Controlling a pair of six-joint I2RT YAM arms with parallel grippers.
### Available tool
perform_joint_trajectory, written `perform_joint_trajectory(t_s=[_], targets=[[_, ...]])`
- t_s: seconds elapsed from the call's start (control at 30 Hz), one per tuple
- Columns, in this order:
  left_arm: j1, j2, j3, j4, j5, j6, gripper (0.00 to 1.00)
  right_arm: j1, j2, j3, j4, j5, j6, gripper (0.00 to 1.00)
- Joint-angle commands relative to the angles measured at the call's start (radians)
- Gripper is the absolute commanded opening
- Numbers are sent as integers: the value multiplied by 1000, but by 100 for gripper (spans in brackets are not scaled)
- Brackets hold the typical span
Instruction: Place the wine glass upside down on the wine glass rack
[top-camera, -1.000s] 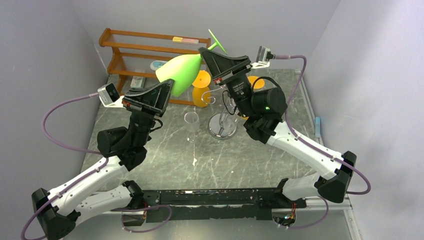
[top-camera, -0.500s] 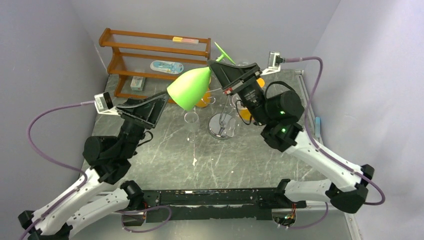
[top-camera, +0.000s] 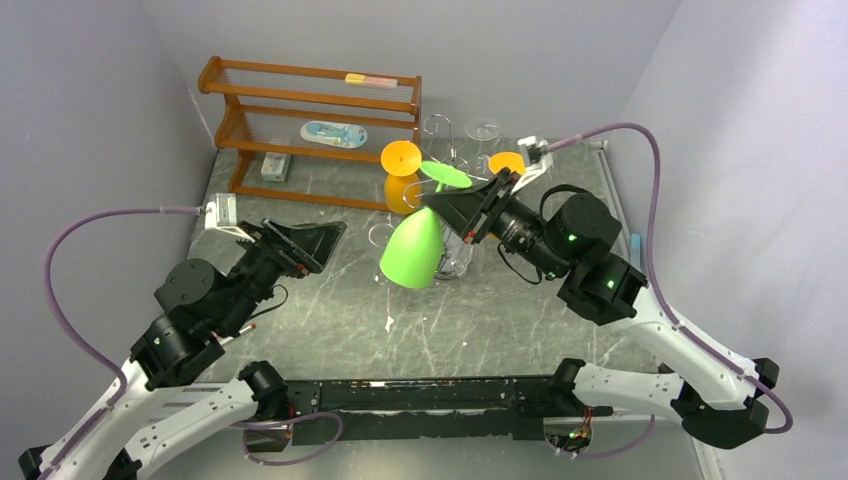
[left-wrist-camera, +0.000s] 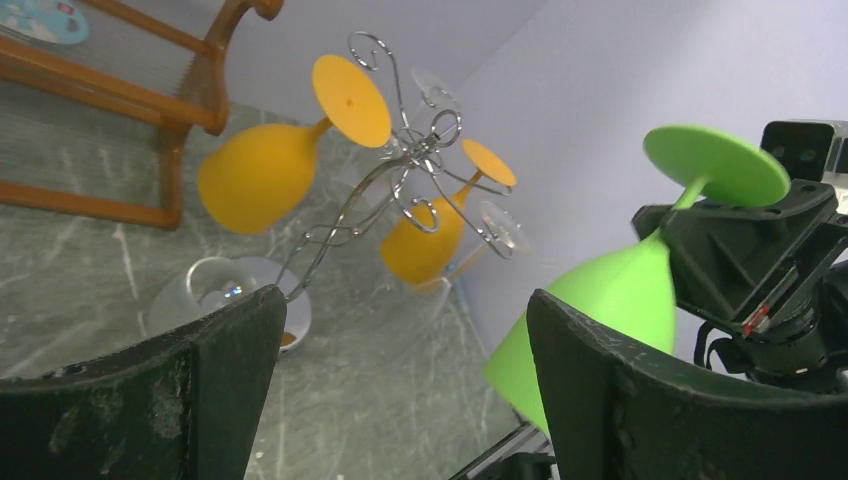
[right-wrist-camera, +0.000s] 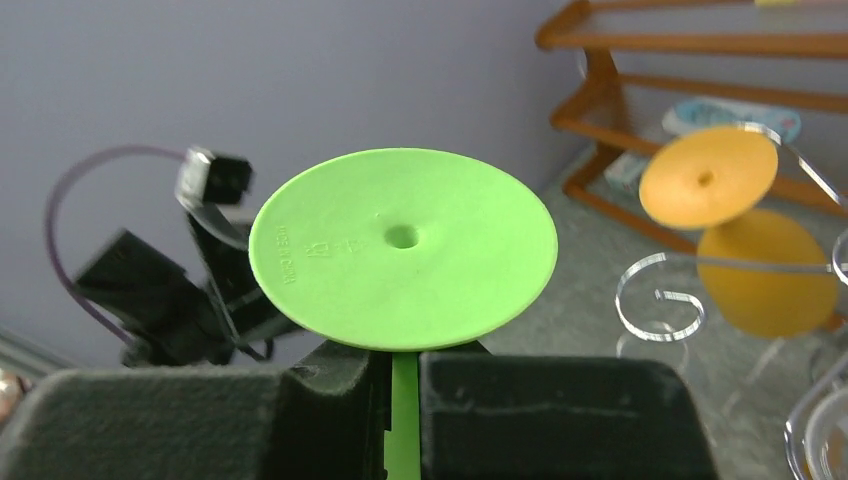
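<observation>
The green wine glass (top-camera: 412, 250) hangs bowl-down and foot-up in front of the wine glass rack (top-camera: 440, 128), hiding most of the rack's round base. My right gripper (top-camera: 455, 205) is shut on its stem, just under the foot (right-wrist-camera: 400, 245); the stem (right-wrist-camera: 404, 410) sits pinched between the pads. My left gripper (top-camera: 312, 238) stands wide open to the left of the glass, holding nothing. In the left wrist view the green bowl (left-wrist-camera: 610, 300) shows beyond the right finger (left-wrist-camera: 600, 380), apart from it. The rack's curled arms (left-wrist-camera: 400, 170) carry two orange glasses (left-wrist-camera: 260, 175) upside down.
A brown wooden shelf (top-camera: 310, 110) with small items stands at the back left. A clear glass (top-camera: 380, 238) stands on the table left of the rack's base, and another clear glass (top-camera: 482, 128) hangs at the rack's back. Grey walls close in on both sides.
My left gripper opened, let go of the green bowl and moved down. My right gripper swung the glass down so the bowl now hangs below the foot.
</observation>
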Motion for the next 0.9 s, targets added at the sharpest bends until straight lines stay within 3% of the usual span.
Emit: perform_joint_trajectory(t_s=[0.0,0.2,0.43,0.7,0.87], targets=[[-5,0,44,-132,-21,82,94,5,0,-46,-137,-88,-89,0],[-5,49,60,-104,72,31,94,17,-4,-116,-152,46,-170,0],[-5,105,6,90,236,-138,94,23,-39,-214,-21,121,-347,0],[-5,202,-28,342,412,-336,93,23,-62,-293,98,20,-423,0],[-5,260,-41,409,463,-421,88,23,-82,-331,140,-2,-443,0]])
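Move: Held upside down in the right hand, the green wine glass is bound for the rack's near-left hook, about 8 cm ahead, 3 cm left and some 12 cm below that hand. The hanging orange glass's middle lies about 15 cm ahead, 5 cm left and 20 cm down; the rack's hub about 13 cm ahead, 4 cm right and 12 cm down. From the left hand, the green glass is roughly 13 cm right, 2 cm ahead and 2 cm higher. Sinking about 12 cm with a slight push forward, the right hand brings the green glass down towards the hook, then nearly levels off; its wrist rolls some 25 degrees, fingers still shut on the stem. The open left hand dips slightly, then sweeps about 10 cm right towards the glass's foot, turning clockwise and climbing back, without gripping. ##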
